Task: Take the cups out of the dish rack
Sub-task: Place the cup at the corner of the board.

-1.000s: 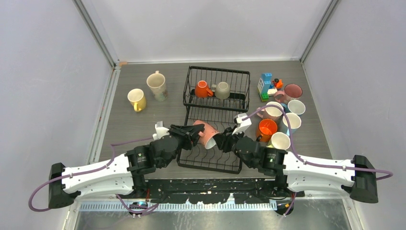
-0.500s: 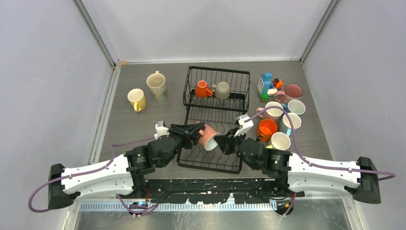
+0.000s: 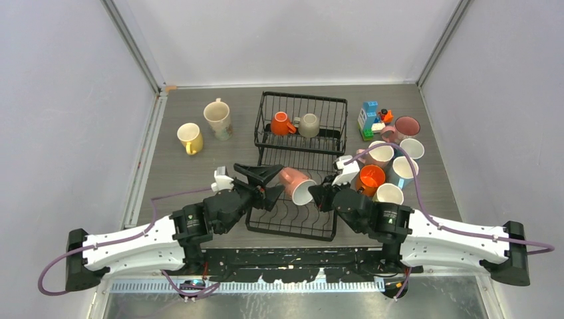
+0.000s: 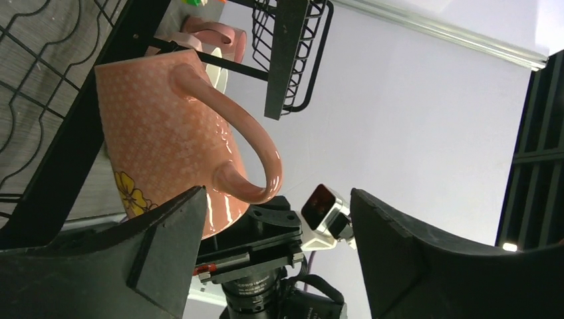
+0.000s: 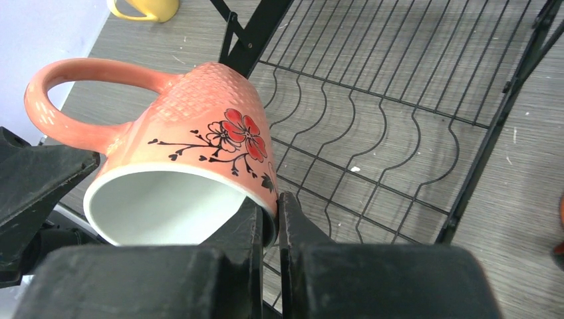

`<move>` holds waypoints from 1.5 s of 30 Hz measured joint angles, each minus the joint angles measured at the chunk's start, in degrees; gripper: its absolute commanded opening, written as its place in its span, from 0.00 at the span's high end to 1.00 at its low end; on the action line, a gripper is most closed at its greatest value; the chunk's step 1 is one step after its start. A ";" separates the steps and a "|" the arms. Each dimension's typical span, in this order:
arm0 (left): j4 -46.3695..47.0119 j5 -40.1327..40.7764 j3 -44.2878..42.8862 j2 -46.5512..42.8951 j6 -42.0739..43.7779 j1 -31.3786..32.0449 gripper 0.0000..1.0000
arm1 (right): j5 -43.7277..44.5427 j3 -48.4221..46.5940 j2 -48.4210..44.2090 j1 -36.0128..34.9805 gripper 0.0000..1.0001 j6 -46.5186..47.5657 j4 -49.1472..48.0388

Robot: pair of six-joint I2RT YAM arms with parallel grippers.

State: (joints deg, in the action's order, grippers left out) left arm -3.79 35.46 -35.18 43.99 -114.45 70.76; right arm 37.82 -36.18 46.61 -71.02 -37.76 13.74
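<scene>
A pink cup (image 3: 297, 185) with a red flower hangs tilted over the dish rack's (image 3: 324, 230) wavy tray. My right gripper (image 3: 318, 195) is shut on its rim (image 5: 269, 199), one finger inside and one outside. My left gripper (image 3: 271, 183) stands open just left of the cup. Its fingers (image 4: 166, 246) flank the handle (image 4: 249, 156) without touching it. An orange cup (image 3: 282, 124) and a grey-beige cup (image 3: 308, 125) lie in the rack's tall basket.
A yellow cup (image 3: 190, 137) and a cream cup (image 3: 217, 118) stand on the table left of the rack. Several cups (image 3: 389, 166) cluster to its right, with a toy-block figure (image 3: 371, 118) behind them. Grey walls close in both sides.
My left gripper has opened and let go of the pink cup's handle. My right gripper has shut on the rim and carried the cup slightly right.
</scene>
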 measured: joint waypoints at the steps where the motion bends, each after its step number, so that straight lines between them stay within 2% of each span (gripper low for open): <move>1: -0.15 -0.02 0.00 -0.15 1.05 0.00 0.13 | 0.07 -0.52 -0.04 0.00 0.99 -0.15 0.87; 5: -4.48 -0.13 -1.42 -1.40 6.54 0.00 0.08 | 0.31 -3.67 -0.09 0.00 0.99 -1.46 5.97; 11: -10.47 -0.17 -8.37 -3.87 17.20 0.02 0.05 | 0.59 -7.96 -1.27 0.00 0.99 -3.76 13.88; 19: -14.99 -0.15 -9.77 -6.58 26.71 0.02 0.04 | 0.50 -21.00 -0.70 0.00 0.99 -6.56 27.12; 25: -17.14 -0.17 -9.84 -6.91 32.52 0.02 0.03 | 0.59 -31.95 3.96 0.00 0.99 -8.74 35.15; 31: -20.31 -0.20 -11.17 -7.58 37.40 0.02 0.03 | 4.24 -42.95 10.97 1.05 0.99 -9.86 43.63; 34: -21.64 -0.17 -11.78 -8.07 38.80 0.02 0.03 | 4.00 -46.88 12.55 6.05 0.99 -10.03 46.36; 40: -23.96 -0.20 -13.42 -8.15 41.31 0.02 0.03 | -0.85 -54.18 16.17 23.61 1.00 -9.92 49.51; 45: -24.50 -0.20 -14.62 -7.76 43.10 0.04 0.02 | -4.72 -57.27 20.61 32.89 0.99 -10.19 51.54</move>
State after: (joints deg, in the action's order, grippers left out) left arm -28.29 35.27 -49.80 36.23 -71.35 70.81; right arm 33.10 -93.45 67.22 -38.13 -47.94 65.28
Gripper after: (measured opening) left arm 0.974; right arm 0.107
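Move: The right hand already holds the salmon cup by its rim, above the front of the rack. The cups it is heading for stand on the right of the board, some 15 cm below it: the pale pink cup about 16 cm ahead and 22 cm right, the orange cup 8 ahead and 18 right, the lime cup 2 ahead and 22 right. From the left hand, the pale pink cup is roughly 16 cm ahead, 32 cm right and well below. Keeping its pinch on the rim, the right hand lifts the salmon cup about 15 cm, drifting slightly back and right, then swings forward and right towards the standing cups, ending some 9 cm ahead and 12 cm right, turned about 30 degrees clockwise. The left hand, already clear, opens wider and withdraws about 5 cm left, rolling its left side up. ##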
